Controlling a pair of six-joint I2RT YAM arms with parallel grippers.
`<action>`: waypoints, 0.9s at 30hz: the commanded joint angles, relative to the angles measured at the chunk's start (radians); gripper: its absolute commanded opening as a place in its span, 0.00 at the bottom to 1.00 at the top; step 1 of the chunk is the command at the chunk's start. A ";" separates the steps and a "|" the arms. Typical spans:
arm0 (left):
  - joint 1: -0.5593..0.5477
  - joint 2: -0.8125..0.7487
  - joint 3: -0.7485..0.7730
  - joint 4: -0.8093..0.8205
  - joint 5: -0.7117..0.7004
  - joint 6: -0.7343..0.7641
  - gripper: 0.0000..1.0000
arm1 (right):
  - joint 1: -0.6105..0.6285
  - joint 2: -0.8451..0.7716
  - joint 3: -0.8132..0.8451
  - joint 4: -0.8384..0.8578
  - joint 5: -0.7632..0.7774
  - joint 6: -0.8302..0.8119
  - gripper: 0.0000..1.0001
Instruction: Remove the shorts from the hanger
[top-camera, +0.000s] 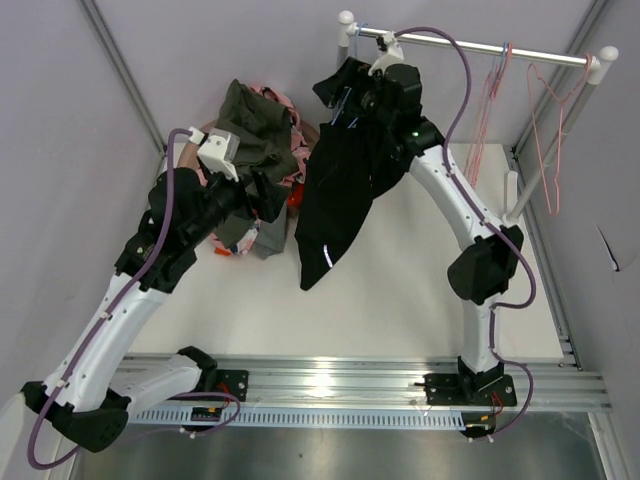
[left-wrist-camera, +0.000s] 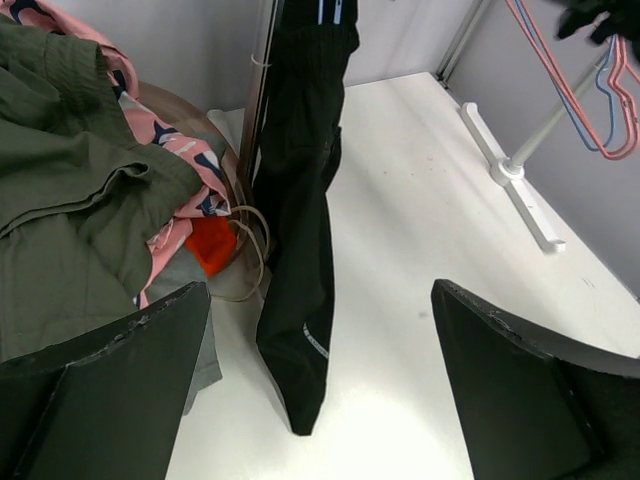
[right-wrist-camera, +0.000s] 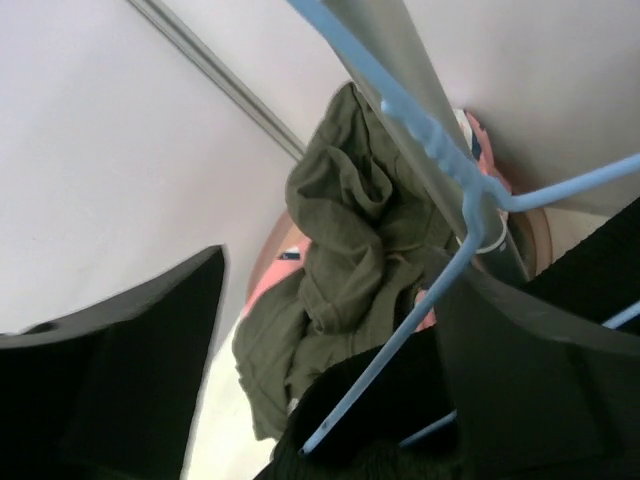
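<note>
Black shorts (top-camera: 335, 200) hang from a blue hanger (right-wrist-camera: 440, 160) at the left end of the rail (top-camera: 470, 45), their lower tip (left-wrist-camera: 300, 330) close to the table. My right gripper (top-camera: 352, 100) is up at the waistband, open, with the hanger's arm and the black cloth (right-wrist-camera: 400, 430) between its fingers (right-wrist-camera: 150, 340). My left gripper (left-wrist-camera: 320, 290) is open high beside the shorts' middle, holding nothing. Olive shorts (top-camera: 255, 125), pink patterned shorts (left-wrist-camera: 190, 165) and orange shorts (left-wrist-camera: 212, 245) lie heaped to the left.
The heap sits in a brown-rimmed basket (right-wrist-camera: 540, 235) at the back left. Empty pink hangers (top-camera: 545, 110) hang at the rail's right end, above the stand's white foot (left-wrist-camera: 520, 180). Grey walls close in on both sides.
</note>
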 joint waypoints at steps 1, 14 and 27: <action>-0.003 -0.031 0.009 0.049 0.030 -0.023 0.98 | 0.028 0.038 0.066 0.043 0.034 0.018 0.71; -0.007 0.011 -0.020 0.136 0.209 -0.022 0.99 | 0.039 -0.176 -0.121 0.077 0.141 -0.065 0.00; -0.222 0.180 -0.043 0.279 0.169 0.018 0.99 | 0.039 -0.333 -0.012 -0.021 0.158 -0.055 0.00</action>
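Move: The blue hanger's shoulder, just under its twisted neck, is between my open right fingers, about 1 cm ahead, 2 cm left and 3 cm below. The black shorts hang from it, their middle 3 cm back, 2 cm left and 20 cm down; the rack's left post stands about 5 cm ahead, 1 cm left. From my left hand the shorts are some 20 cm ahead, 12 cm right and 17 cm lower; the basket is 27 cm ahead, 8 cm left, 30 cm down. I sink my right hand about 4 cm and shut its fingers on the blue hanger just below the neck, then carry it up some 10 cm while drawing back and to the right, away from the rack's left post. Midway through, my left hand, still wide open, sweeps about 12 cm right towards the shorts, dipping a little and turning some 25 degrees clockwise. ##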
